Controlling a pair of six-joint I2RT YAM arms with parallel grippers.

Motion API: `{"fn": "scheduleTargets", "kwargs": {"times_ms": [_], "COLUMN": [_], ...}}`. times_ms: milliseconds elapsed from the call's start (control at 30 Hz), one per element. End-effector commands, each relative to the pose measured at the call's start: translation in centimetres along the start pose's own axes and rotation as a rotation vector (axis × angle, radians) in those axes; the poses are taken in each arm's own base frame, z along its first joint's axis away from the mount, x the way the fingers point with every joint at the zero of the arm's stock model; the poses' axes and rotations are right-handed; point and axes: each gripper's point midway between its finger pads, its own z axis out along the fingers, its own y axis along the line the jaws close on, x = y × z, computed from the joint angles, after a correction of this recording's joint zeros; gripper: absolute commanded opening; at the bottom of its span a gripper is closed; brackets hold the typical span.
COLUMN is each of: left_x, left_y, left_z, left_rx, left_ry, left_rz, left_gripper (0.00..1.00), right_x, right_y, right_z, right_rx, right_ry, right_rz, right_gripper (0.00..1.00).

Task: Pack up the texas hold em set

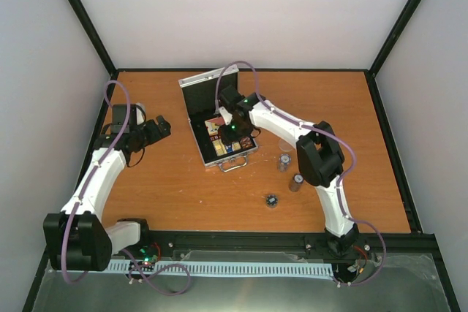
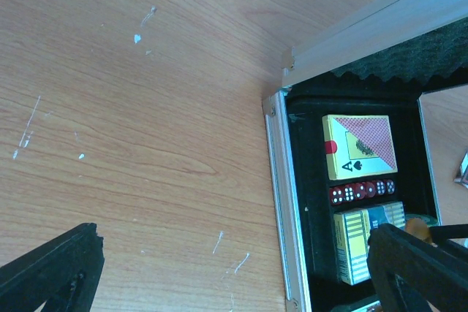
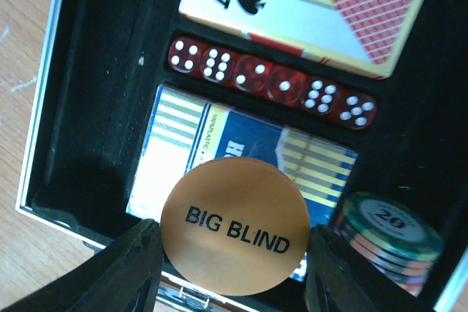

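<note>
The silver case [image 1: 207, 93] of the texas hold em set lies open at the back middle of the table, its lid upright. My right gripper [image 3: 234, 257] hovers over the case's near end, half open around an orange disc [image 3: 234, 224] marked BIG BLIND. Below it lie a blue card deck [image 3: 219, 144], a row of red dice [image 3: 270, 85], a red-backed deck [image 3: 314, 5] and a chip stack [image 3: 387, 235]. My left gripper [image 2: 234, 275] is open above bare table beside the case's left rim [image 2: 280, 202], holding nothing.
Two small stacks [image 1: 284, 161] [image 1: 296, 182] and a dark round piece [image 1: 271, 200] stand on the table right of the case, under the right arm. Dark frame posts and white walls bound the wooden table [image 1: 183, 188].
</note>
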Motion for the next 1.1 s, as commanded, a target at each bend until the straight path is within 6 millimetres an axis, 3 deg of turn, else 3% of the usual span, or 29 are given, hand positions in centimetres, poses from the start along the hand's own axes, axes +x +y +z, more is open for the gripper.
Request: {"fn": "scheduleTargets", "kwargs": {"times_ms": [0, 133, 267, 433, 500, 600, 867, 1000, 1067], "left_x": [-0.1, 0.1, 0.0, -1.1, -1.2, -0.9, -0.9, -1.5, -1.6], "left_y": [-0.2, -0.3, 0.0, 0.4, 0.3, 0.3, -0.3, -0.9, -1.2], "left_z": [-0.8, -0.7, -0.9, -2.4, -2.7, -2.5, -2.1, -2.3, -2.2], "left_rx": [0.01, 0.015, 0.001, -0.029, -0.022, -0.014, 0.027, 0.051, 0.064], "left_ry": [-0.007, 0.002, -0.006, -0.1, -0.122, -0.116, -0.105, -0.121, -0.124], "left_rz": [0.017, 0.018, 0.021, 0.017, 0.022, 0.018, -0.001, -0.004, -0.003], "left_gripper": [1.0, 1.0, 1.0, 1.0, 1.0, 1.0, 1.0, 1.0, 1.0], "right_x": [0.3, 0.0, -0.5, -0.7, -0.1, 1.9, 9.2, 11.2, 11.3], "right_y": [0.4, 0.3, 0.0, -1.1, -2.4, -5.5, -14.5, -16.6, -16.9], "right_z": [1.1, 1.3, -0.5, -5.8, -8.4, -9.9, -6.9, -4.4, -3.7], "right_rx": [0.01, 0.022, 0.05, 0.093, 0.104, 0.134, 0.243, 0.253, 0.264], "right_ry": [0.03, 0.029, -0.009, -0.112, -0.158, -0.163, -0.029, 0.011, 0.02], "right_rz": [-0.028, -0.025, -0.014, 0.026, 0.078, 0.175, 0.421, 0.486, 0.488], "right_gripper": [0.56, 0.68, 0.75, 0.77, 0.78, 0.79, 0.78, 0.79, 0.84]}}
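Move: The right gripper holds the orange big blind button just above the blue card box in the open case, whose middle is about 1 cm ahead and 5 cm below. The dice row lies 4 cm ahead, and the green 20 chips are 6 cm to the right. The clear dealer disc lies on the table, 21 cm right and 2 cm ahead; a chip stack stands 7 cm nearer the base than that disc. From the left gripper, the blue box lies 23 cm right, 4 cm ahead, 13 cm down. Lower the right gripper about 2 cm onto the blue card box and open the fingers to let go of the button. Then lift roughly 10 cm clear of the case, swing some 20 cm right, turning the hand about 30 degrees clockwise, and sink again with fingers still open to just above the clear dealer disc, not touching it. ##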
